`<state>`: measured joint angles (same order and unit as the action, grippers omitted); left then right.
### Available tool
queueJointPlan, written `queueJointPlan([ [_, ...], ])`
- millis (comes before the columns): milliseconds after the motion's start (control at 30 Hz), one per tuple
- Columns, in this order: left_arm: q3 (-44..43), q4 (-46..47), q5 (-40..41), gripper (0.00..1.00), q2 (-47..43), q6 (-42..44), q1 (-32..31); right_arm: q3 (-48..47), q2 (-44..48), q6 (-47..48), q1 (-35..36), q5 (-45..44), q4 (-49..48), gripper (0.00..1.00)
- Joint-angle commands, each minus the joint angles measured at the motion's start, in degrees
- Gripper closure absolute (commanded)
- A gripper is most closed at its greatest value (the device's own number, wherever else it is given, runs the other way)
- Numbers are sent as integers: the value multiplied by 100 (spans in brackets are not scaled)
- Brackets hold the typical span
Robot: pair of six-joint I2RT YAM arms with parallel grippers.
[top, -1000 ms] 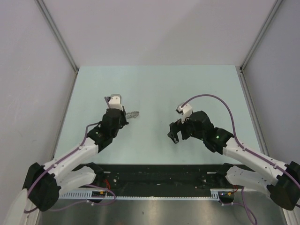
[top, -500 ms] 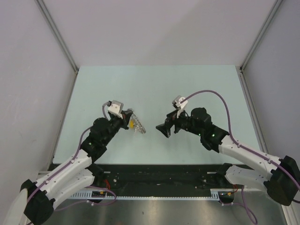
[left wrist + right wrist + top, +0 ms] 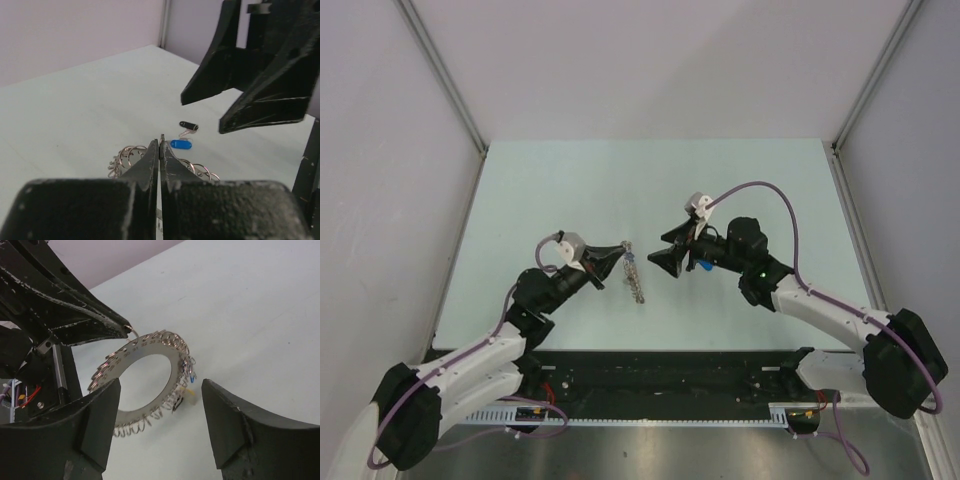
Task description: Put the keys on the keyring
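Observation:
My left gripper [image 3: 622, 246] is shut on a small wire loop at the edge of the keyring [image 3: 635, 277]. The ring hangs edge-on over the table's middle. In the right wrist view the keyring [image 3: 150, 347] is a flat grey ring with wire loops all round. Tiny blue, yellow and black keys [image 3: 188, 388] hang at its right edge. My right gripper [image 3: 657, 260] stands open just right of the ring, touching nothing. A loose blue key [image 3: 180, 144] and a black key [image 3: 189, 125] lie on the table beyond my left gripper [image 3: 161, 142].
The pale green table [image 3: 570, 190] is walled by grey panels at left, right and back. A black rail [image 3: 670, 365] with the arm bases runs along the near edge. The right gripper's fingers [image 3: 270, 100] loom close in the left wrist view.
The left gripper has lifted the keyring a little higher and swung it right, so it hangs edge-on. The right gripper has moved left towards it, and its jaws have narrowed a little.

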<state>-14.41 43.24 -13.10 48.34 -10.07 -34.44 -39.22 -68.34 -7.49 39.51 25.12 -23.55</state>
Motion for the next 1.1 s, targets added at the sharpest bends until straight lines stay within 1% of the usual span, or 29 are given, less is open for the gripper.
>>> queueJointPlan([
  [0, 97, 1485, -631, 99, 79, -188, -2, -42, -215, -69, -145, 738, -940, 31],
  [33, 88, 1520, -736, 100, 88, -215, -2, -42, -276, -69, -145, 922, -1002, 34],
  [233, 79, 1696, -1036, 100, 106, -277, 7, -103, -470, -60, -145, 1310, -1187, 48],
  [400, 44, 1731, -1151, 100, 132, -347, -2, -243, -698, -86, -136, 1670, -1257, 54],
  [600, 26, 1723, -1168, 100, 176, -373, -2, -340, -787, -104, -127, 1952, -1336, 55],
  [800, 35, 1784, -1194, 100, 325, -417, -2, -384, -716, -60, -145, 2031, -1231, 55],
  [933, 97, 2091, -1168, 100, 457, -645, -2, -384, -550, -51, -163, 2224, -1126, 55],
  [967, 132, 2309, -1186, 99, 483, -759, 7, -376, -532, -25, -163, 2260, -1117, 55],
  [1067, 141, 2478, -1335, 100, 554, -901, -2, -384, -523, 1, -180, 2295, -1081, 57],
])
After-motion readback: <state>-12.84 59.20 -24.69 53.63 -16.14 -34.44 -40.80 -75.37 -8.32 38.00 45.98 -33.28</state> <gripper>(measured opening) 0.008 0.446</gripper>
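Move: The left fingers are shut on a wire loop at the keyring's upper edge; the right hand's half-open fingers face it, with that held loop about 8 cm to their left, at about their own height and level in reach. The keyring's plate hangs below, its middle some 6 cm left of the right hand, 3 cm back and 6 cm down. On the table, 16 cm lower, lie the blue key, 8 cm ahead and 10 cm right, and the black key, 10 cm ahead and 17 cm right. From the left hand, the right gripper is 8 cm to the right. Both hands drift back about 3 cm while closing on each other, the right going about 2.5 cm left towards the held loop and turning some 20 degrees counter-clockwise as its fingers narrow from about three quarters to a little under half open. The left, its fingers still shut on the loop, brings the keyring about 2.5 cm right and as much up, turning a little clockwise, so that the loop comes in front of the right fingertips, with no right-hand grip on it yet. ##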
